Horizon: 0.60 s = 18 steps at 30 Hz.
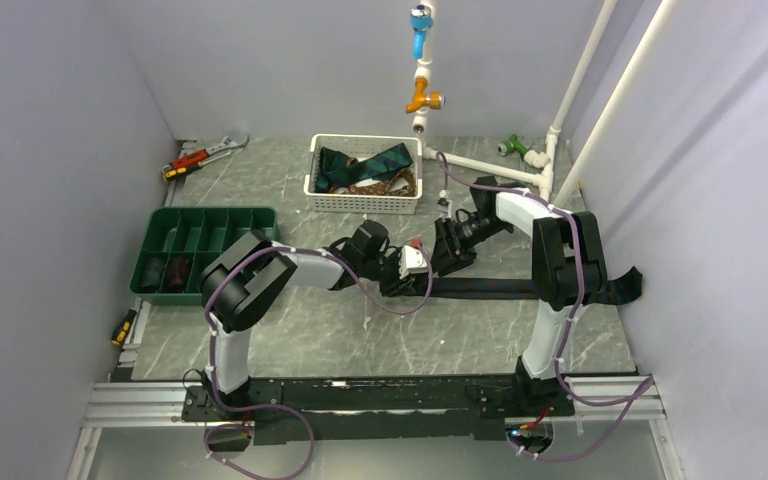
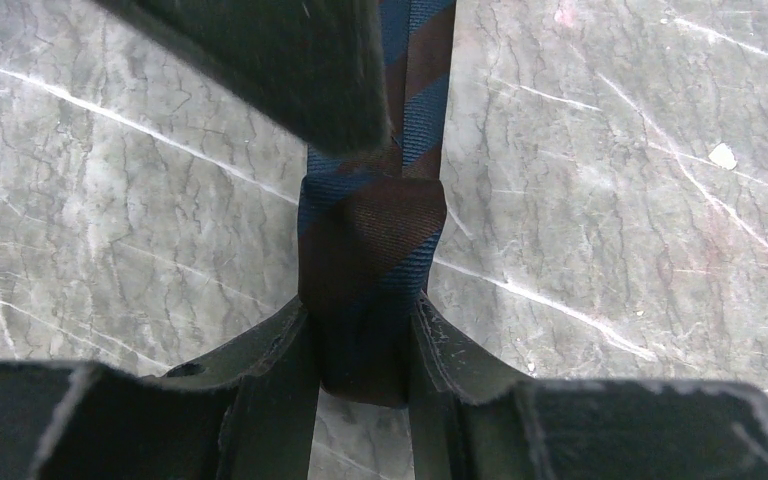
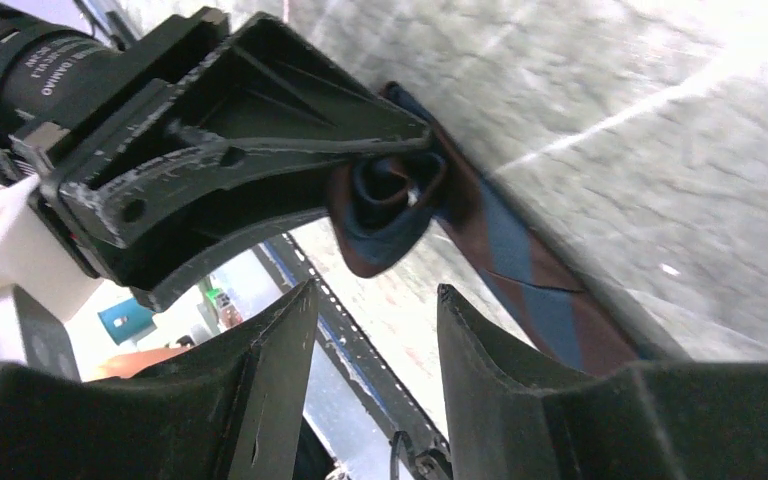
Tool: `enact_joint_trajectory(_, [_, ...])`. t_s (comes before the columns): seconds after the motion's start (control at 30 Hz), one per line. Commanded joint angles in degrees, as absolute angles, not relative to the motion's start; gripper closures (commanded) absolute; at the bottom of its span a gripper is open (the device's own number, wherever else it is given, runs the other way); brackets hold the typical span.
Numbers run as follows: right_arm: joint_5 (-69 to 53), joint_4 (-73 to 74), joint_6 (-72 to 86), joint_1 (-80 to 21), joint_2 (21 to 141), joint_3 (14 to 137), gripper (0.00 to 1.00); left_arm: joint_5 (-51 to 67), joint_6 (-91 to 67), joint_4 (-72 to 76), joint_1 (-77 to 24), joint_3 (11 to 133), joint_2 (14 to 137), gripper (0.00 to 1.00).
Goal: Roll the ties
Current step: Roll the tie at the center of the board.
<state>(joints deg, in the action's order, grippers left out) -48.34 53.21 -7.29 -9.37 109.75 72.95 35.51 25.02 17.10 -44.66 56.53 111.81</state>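
Observation:
A navy and maroon striped tie (image 1: pixel 520 288) lies stretched across the table from the middle to the right edge. Its left end is wound into a small roll (image 2: pixel 370 230), and my left gripper (image 2: pixel 363 310) is shut on that roll just above the table. In the top view the left gripper (image 1: pixel 397 268) sits mid-table. My right gripper (image 3: pixel 377 290) stands open, nothing between its fingers, a short way back from the roll (image 3: pixel 385 200). From above, the right gripper (image 1: pixel 442 250) faces the left one. One of its fingers (image 2: pixel 280 60) shows dark above the roll.
A white basket (image 1: pixel 365 205) at the back holds more ties (image 1: pixel 365 165). A green compartment tray (image 1: pixel 205 213) on the left holds two rolled ties (image 1: pixel 165 270). A wrench (image 1: pixel 205 157), a screwdriver (image 1: pixel 123 327) and white pipes (image 1: pixel 480 162) lie near the edges.

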Motion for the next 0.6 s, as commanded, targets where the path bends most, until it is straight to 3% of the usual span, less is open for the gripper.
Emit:
enact_joint_trajectory(0.0, [-52.2, 52.4, -5.6, -12.6, 109.2, 74.5, 0.51, 27.9, 27.2, 3.2, -44.3, 54.8, 116.9, 0.63])
enact_joint_trajectory(0.23, [-45.2, 50.4, -4.0, -14.6, 112.9, 74.8, 0.61, 27.8, 27.2, 3.1, -44.3, 54.8, 116.5, 0.62])
enact_joint_trajectory(0.37, [-41.8, 50.1, -5.4, -14.6, 113.5, 73.1, 0.91, 28.1, 27.5, 3.4, -44.3, 54.7, 116.1, 0.61])
enact_joint_trajectory(0.4, [-40.9, 49.9, -5.8, -14.6, 113.7, 72.8, 0.99, 28.3, 27.6, 3.3, -44.4, 54.8, 116.0, 0.58])
enact_joint_trajectory(0.57, [-38.7, 48.2, -6.1, -14.0, 114.7, 70.9, 1.00, 32.1, 28.1, 10.2, -43.5, 51.7, 110.5, 0.28])
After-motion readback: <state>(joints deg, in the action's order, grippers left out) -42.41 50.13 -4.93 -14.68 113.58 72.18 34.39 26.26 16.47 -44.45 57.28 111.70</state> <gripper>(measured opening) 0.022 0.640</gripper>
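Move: The part-made roll of the tie sits between the left hand's fingers, its middle roughly 1 cm to that hand's right. From the right hand, open above it, the roll is about 3 cm to the left, 2 cm back and 4 cm down. The flat strip of tie has its middle some 18 cm to the right, 2 cm back and 6 cm below; the white basket stands about 23 cm ahead and 15 cm to the left. Leftwards and slightly back over the roll for about 3 cm, then down some 4 cm with a small drift back to the right, the right hand closes its half-open fingers fully and pinches the roll's cloth. The left hand stays around the roll until the right has shut, then spreads its fingers and eases forward barely 1 cm. ##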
